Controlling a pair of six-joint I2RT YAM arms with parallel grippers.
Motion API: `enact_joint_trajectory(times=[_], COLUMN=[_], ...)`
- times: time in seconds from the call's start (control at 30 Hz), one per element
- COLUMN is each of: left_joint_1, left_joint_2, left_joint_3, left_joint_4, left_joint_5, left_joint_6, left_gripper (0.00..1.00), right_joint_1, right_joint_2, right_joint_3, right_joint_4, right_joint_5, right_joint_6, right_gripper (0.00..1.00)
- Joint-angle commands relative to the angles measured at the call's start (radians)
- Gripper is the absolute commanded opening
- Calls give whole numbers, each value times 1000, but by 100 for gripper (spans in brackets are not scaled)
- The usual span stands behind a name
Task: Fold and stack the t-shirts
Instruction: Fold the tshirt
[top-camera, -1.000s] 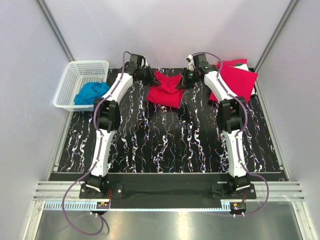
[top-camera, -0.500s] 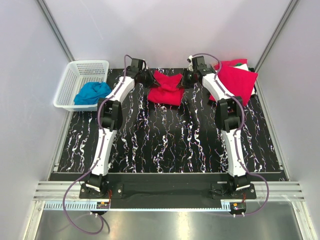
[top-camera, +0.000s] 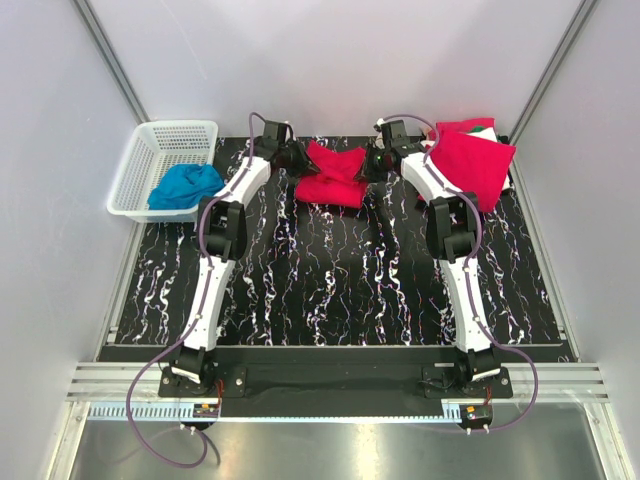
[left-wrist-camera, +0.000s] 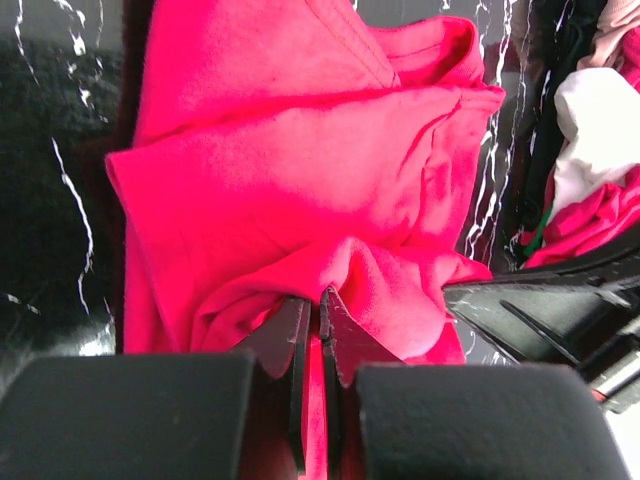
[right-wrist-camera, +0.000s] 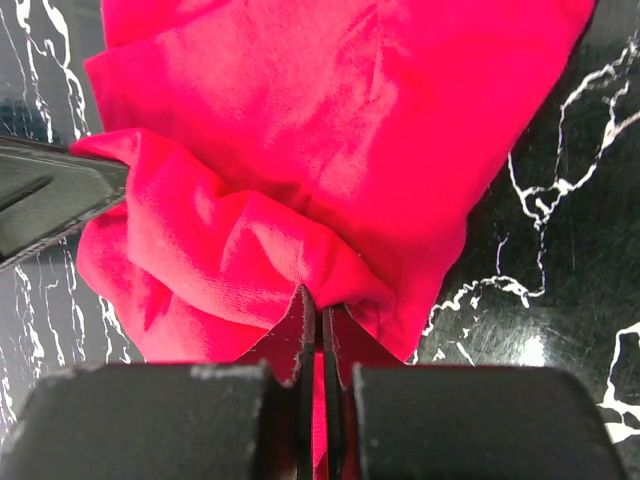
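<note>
A bright red t-shirt (top-camera: 333, 175) lies partly folded at the back middle of the table. My left gripper (top-camera: 297, 160) is shut on its left edge; the wrist view shows red fabric (left-wrist-camera: 300, 200) pinched between the jaws. My right gripper (top-camera: 372, 163) is shut on its right edge, with red fabric (right-wrist-camera: 300, 150) pinched between the jaws. A second pile of red t-shirts (top-camera: 470, 160) lies at the back right, with a white and green piece (top-camera: 484, 128) showing at its far edge. That pile also shows in the left wrist view (left-wrist-camera: 590, 190).
A white plastic basket (top-camera: 160, 165) at the back left holds a blue cloth (top-camera: 183, 185). The black marbled table (top-camera: 330, 290) has grey walls on three sides. Both arms reach to the back of the table.
Both grippers have moved down towards the table with the shirt's edges held. The red shirt has kept much the same shape and stayed at the back middle of the table.
</note>
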Motion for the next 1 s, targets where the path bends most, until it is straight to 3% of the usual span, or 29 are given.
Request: enact_joint_trajectory(times=[0.0,0.17,0.2,0.23,0.27,0.43,0.63,0.7,0.97], left_joint_1=[10,15,15,16,16,24,36,39,51], left_joint_2=[9,16,16,15,15,-26,-195,-238,-364], left_joint_3=[61,56,55,53,51,19,-170,-208,-281], left_joint_4=[85,95,95,100,108,119,177,186,161], left_joint_5=[-19,-5,-2,7,14,41,18,11,41], left_joint_6=[-4,-8,-10,-10,-8,-1,24,30,16], left_gripper=[0,1,4,11,19,41,50,51,52], right_joint_1=[-3,-3,-3,-5,-3,-2,-3,-3,-9], right_joint_2=[-3,2,3,3,5,-29,-129,-156,-271], right_joint_3=[54,62,63,65,63,51,45,42,42], right_joint_4=[71,88,88,88,89,89,88,88,83], right_joint_5=[30,40,42,45,48,60,79,97,117], right_joint_6=[0,7,9,12,15,23,1,-13,-36], right_gripper=[0,0,2,14,18,28,35,44,44])
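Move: Between the two closed grippers lies the t-shirt, its near edge pinched at both ends and already brought over. Its middle is some 6 cm to the right of the left hand and 10 cm to the left of the right hand, roughly level with both and about 2 cm lower. The red folded stack lies about 30 cm right of the right hand, 4 cm farther out; the white basket stands some 42 cm left of the left hand, level with it. Letting go of the t-shirt's folded-over edge, both hands first creep 1-2 cm forward, low over the cloth, as their fingers open to about half, then lift clear. The left draws back a couple of centimetres and about 3 cm left while rising some 6 cm; the right goes up about 9 cm, its fingertips tilting up some 10 degrees. ##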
